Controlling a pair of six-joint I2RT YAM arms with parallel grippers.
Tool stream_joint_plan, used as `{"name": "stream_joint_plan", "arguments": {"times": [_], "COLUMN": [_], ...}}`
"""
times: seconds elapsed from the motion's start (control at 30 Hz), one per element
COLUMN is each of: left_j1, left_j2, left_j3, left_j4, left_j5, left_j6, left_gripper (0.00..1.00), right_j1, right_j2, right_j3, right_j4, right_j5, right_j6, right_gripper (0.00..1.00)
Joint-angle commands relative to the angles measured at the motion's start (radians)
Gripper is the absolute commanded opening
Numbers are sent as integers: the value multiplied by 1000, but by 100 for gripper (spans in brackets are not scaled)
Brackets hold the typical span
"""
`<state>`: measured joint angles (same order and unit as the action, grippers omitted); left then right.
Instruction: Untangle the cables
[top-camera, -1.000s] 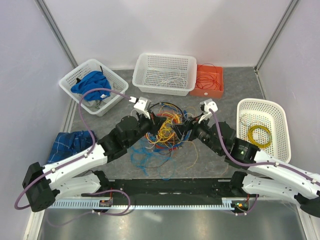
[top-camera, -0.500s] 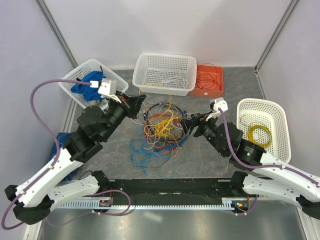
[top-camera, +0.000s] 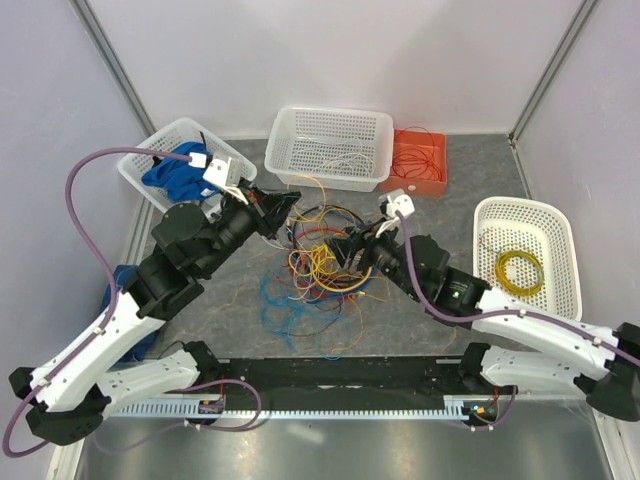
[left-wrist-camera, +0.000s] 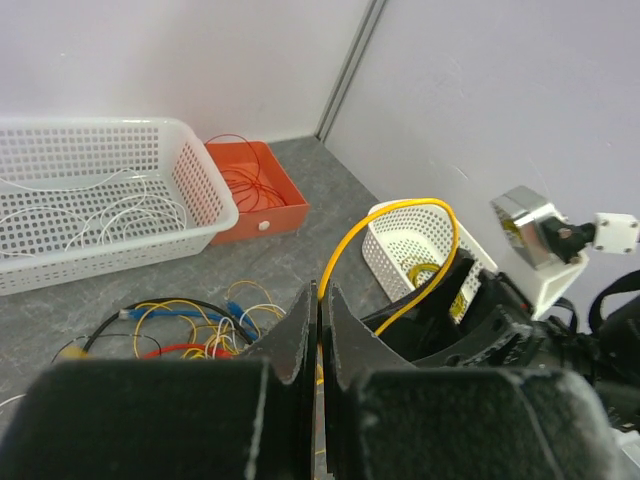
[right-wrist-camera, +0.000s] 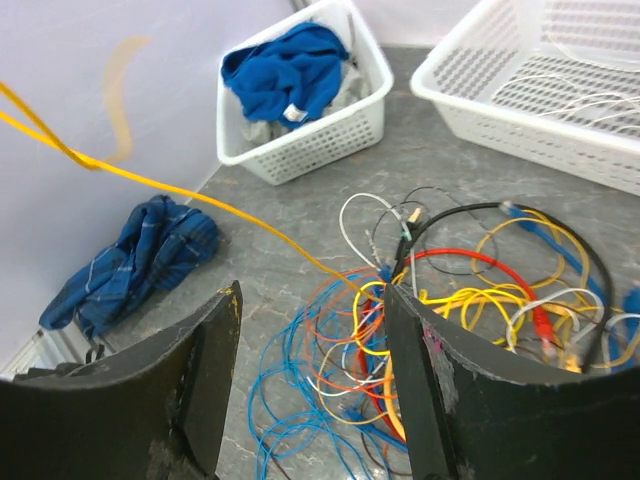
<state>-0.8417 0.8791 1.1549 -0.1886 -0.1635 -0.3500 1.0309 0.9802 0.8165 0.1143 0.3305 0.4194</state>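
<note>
The cables (top-camera: 318, 262) lie in a loose tangle of yellow, orange, red, blue, black and white wires at the middle of the table. My left gripper (top-camera: 283, 207) hovers at the tangle's upper left. It is shut (left-wrist-camera: 320, 290) on a single yellow cable (left-wrist-camera: 400, 206) that arcs up from its tips. The same strand (right-wrist-camera: 200, 197) hangs slack from the upper left down into the heap. My right gripper (top-camera: 346, 254) hangs over the tangle's right part, jaws wide open (right-wrist-camera: 310, 295), with blue and orange loops (right-wrist-camera: 330, 350) showing on the table between the fingers.
A white basket with a blue cloth (top-camera: 185, 170) stands at the back left. A white basket with white wires (top-camera: 330, 145) and an orange tray (top-camera: 418, 160) stand at the back. A white basket with a yellow coil (top-camera: 525, 255) is at the right. A blue cloth (top-camera: 135, 285) lies at the left.
My left arm pulled back and left out of the tangle, drawing the yellow cable up. My right gripper drew back to the right, then moved left over the heap.
</note>
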Motion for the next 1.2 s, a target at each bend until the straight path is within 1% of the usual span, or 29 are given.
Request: {"name": "stream_joint_plan", "arguments": {"times": [0.0,0.1,0.2,0.23,0.27,0.3,0.43,0.53,0.57,0.6,0.63,0.73,0.83,0.9,0.93,0.97,1.0,1.03,1.07,1.13,1.17], "left_j1": [3,3,3,3,3,3,3,3,3,3,3,3,3,3,3,3,3,3,3,3,3], "left_j2": [11,17,14,14,14,8,-12,-34,-40,-45,-51,-74,-97,-109,-112,-115,-118,-120,-123,-135,-140], "left_j3": [45,49,51,51,49,46,39,26,25,17,11,-14,-53,-78,-104,-119,-148,-162,-178,-222,-237], "left_j4": [0,0,-2,0,-3,-6,-17,-26,-28,-31,-31,-37,-38,-43,-48,-52,-63,-71,-77,-83,-84], "left_j5": [36,44,48,50,50,48,39,27,21,19,15,-7,-51,-90,-103,-120,-129,-143,-163,-174,-176], "left_j6": [43,42,39,39,37,37,37,39,39,39,39,39,28,14,8,0,-15,-32,-44,-70,-81], "left_gripper": [2,2,2,2,2,2,2,2,2,2,2,2,2,4,10,37,57,74,99,100,100], "right_j1": [4,4,3,3,3,3,-6,-20,-23,-23,-23,-25,-23,-23,-23,-23,-25,-23,-23,-23,-23], "right_j2": [90,167,253,276,314,330,393,419,417,411,405,348,267,197,175,134,115,80,68,34,26], "right_j3": [29,44,67,73,79,87,99,110,111,112,112,96,110,147,163,182,220,240,259,314,329], "right_j4": [125,150,165,173,183,191,249,268,277,277,277,278,231,158,128,66,35,4,-54,-111,-154], "right_j5": [-94,-96,-48,-29,25,47,128,157,168,186,199,228,266,295,311,352,372,393,436,487,548], "right_j6": [-24,-33,-57,-63,-73,-74,-100,-110,-111,-114,-119,-136,-156,-165,-169,-185,-189,-197,-206,-221,-231], "right_gripper": [65,65,63,59,54,43,30,17,12,1,0,0,0,0,0,0,0,0,0,0,0]}}
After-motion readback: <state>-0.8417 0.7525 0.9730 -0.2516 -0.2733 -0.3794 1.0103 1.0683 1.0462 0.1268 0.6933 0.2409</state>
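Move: About 5 cm ahead, 5 cm to the left and 9 cm below the open right hand hangs the taut yellow cable, which slants down from the shut left fingers. From the left hand that same stretch is some 5 cm ahead, 5 cm to the right and 21 cm down. The main tangle lies roughly 15 cm ahead of the right hand, 2 cm left and 25 below; the loose light-blue cables, about 4 ahead and 9 left at that depth. Dipping about 9 cm while reaching forward and left, the right hand shuts its fingers on the yellow cable beneath the left hand. It then climbs some 17 cm and swings right with the cable pinched, turning clockwise. The left holds almost still until this pinch is made, then eases left, opens wide to let go and starts sinking, about 6 cm. ##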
